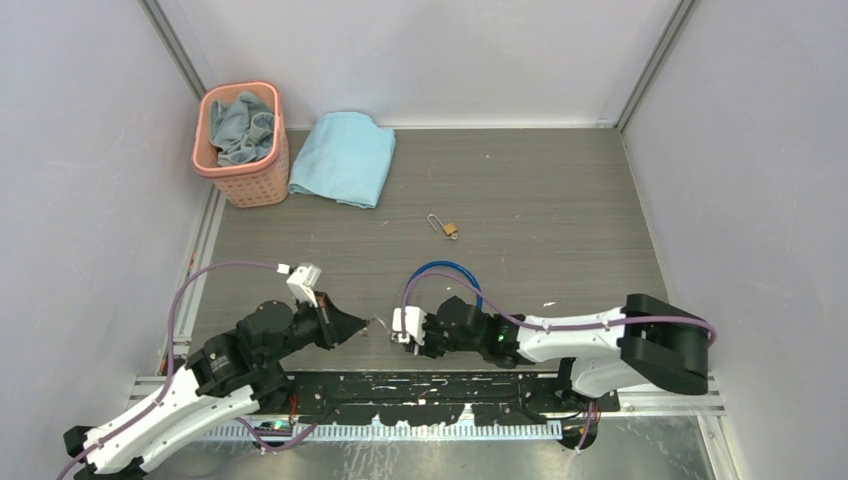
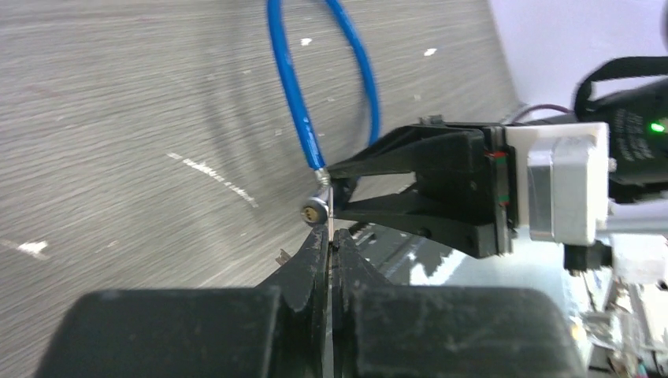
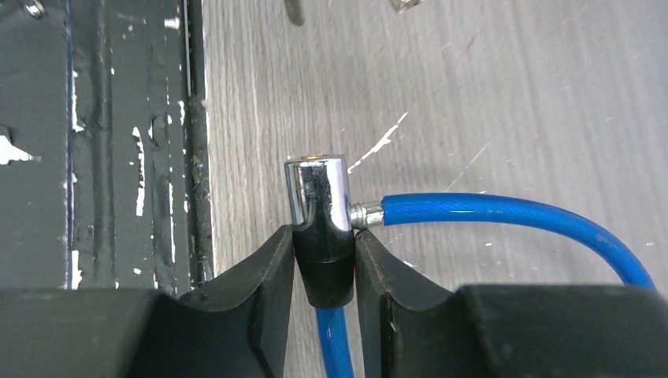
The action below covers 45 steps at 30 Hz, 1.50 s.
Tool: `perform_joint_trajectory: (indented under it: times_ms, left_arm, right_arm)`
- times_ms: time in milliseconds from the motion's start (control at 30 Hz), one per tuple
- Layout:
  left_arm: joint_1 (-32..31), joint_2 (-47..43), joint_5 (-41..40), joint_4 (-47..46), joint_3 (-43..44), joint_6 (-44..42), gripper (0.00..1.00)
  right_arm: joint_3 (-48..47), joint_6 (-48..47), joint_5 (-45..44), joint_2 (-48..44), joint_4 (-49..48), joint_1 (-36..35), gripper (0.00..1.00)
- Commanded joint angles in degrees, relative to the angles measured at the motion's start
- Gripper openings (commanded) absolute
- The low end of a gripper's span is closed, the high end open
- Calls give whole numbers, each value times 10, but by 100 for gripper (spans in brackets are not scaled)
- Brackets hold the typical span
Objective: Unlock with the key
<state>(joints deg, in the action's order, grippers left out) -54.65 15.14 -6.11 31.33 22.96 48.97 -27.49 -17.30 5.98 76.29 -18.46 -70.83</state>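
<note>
My left gripper [image 2: 331, 240] is shut on the key [image 2: 330, 214], a thin silvery blade seen edge-on that sticks out past the fingertips. The key's tip stands right beside the brass keyhole face [image 2: 315, 211] of the cable lock's chrome head [image 3: 317, 193], not visibly in the slot. My right gripper [image 3: 324, 246] is shut on the black lower part of that head, with the blue cable [image 3: 504, 211] looping off to the right. From above, both grippers [image 1: 368, 323] [image 1: 404, 330] meet tip to tip near the table's front edge.
A small brass padlock [image 1: 448, 228] lies mid-table beyond the blue cable loop [image 1: 447, 272]. A folded light-blue towel [image 1: 345, 155] and a pink basket [image 1: 262, 180] holding a cloth sit at the back left. The black mounting rail [image 3: 102, 157] runs along the near edge.
</note>
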Motion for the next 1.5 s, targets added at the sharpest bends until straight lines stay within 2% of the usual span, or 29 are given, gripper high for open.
perform_joint_trajectory:
  times_ms: [0, 167, 500, 600, 767, 900, 1467]
  left_arm:
    - [0, 7, 97, -71, 49, -30, 0]
    - [0, 9, 140, -81, 75, -46, 0]
    - [0, 38, 175, -59, 116, -51, 0]
    - [0, 43, 167, -33, 130, -56, 0]
    - [-1, 43, 148, -8, 133, -59, 0]
    - [0, 52, 125, 15, 132, -61, 0]
    - [0, 103, 109, 46, 143, -46, 0]
  right_arm:
    - [20, -30, -20, -72, -123, -3, 1]
    - [24, -44, -36, -104, -142, -4, 1]
    - [57, -68, -46, -124, -230, -11, 1]
    - [48, -63, -58, -127, -209, -11, 1]
    - [72, -96, -58, -129, -252, -20, 1]
    - [74, -111, -58, -128, -248, -31, 1]
    - [59, -160, -134, -76, -237, -64, 1]
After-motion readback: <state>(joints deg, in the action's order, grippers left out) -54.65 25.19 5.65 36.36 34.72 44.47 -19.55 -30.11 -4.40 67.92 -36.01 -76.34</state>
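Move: My left hand has the key; the lock barrel held in my right hand is about 5 cm to its right, a centimetre ahead and some 7 cm lower. The blue cable loop trails about 11 cm ahead and 12 cm right of my left hand, and the brass padlock lies some 27 cm ahead and 15 cm right, on the table. From my right hand, the key is about 4 cm left, level fore and aft, and 6 cm higher. I raise both hands together to bring key and keyhole up and face to face. My right hand keeps its grip on the barrel, climbs about 7 cm, tips its fingers up towards level and rolls its forward side up some 20 degrees. My left hand rises 8 cm while drawing back and right and swinging clockwise, then sinks about 4 cm with the still-pinched key pointing at the keyhole. ##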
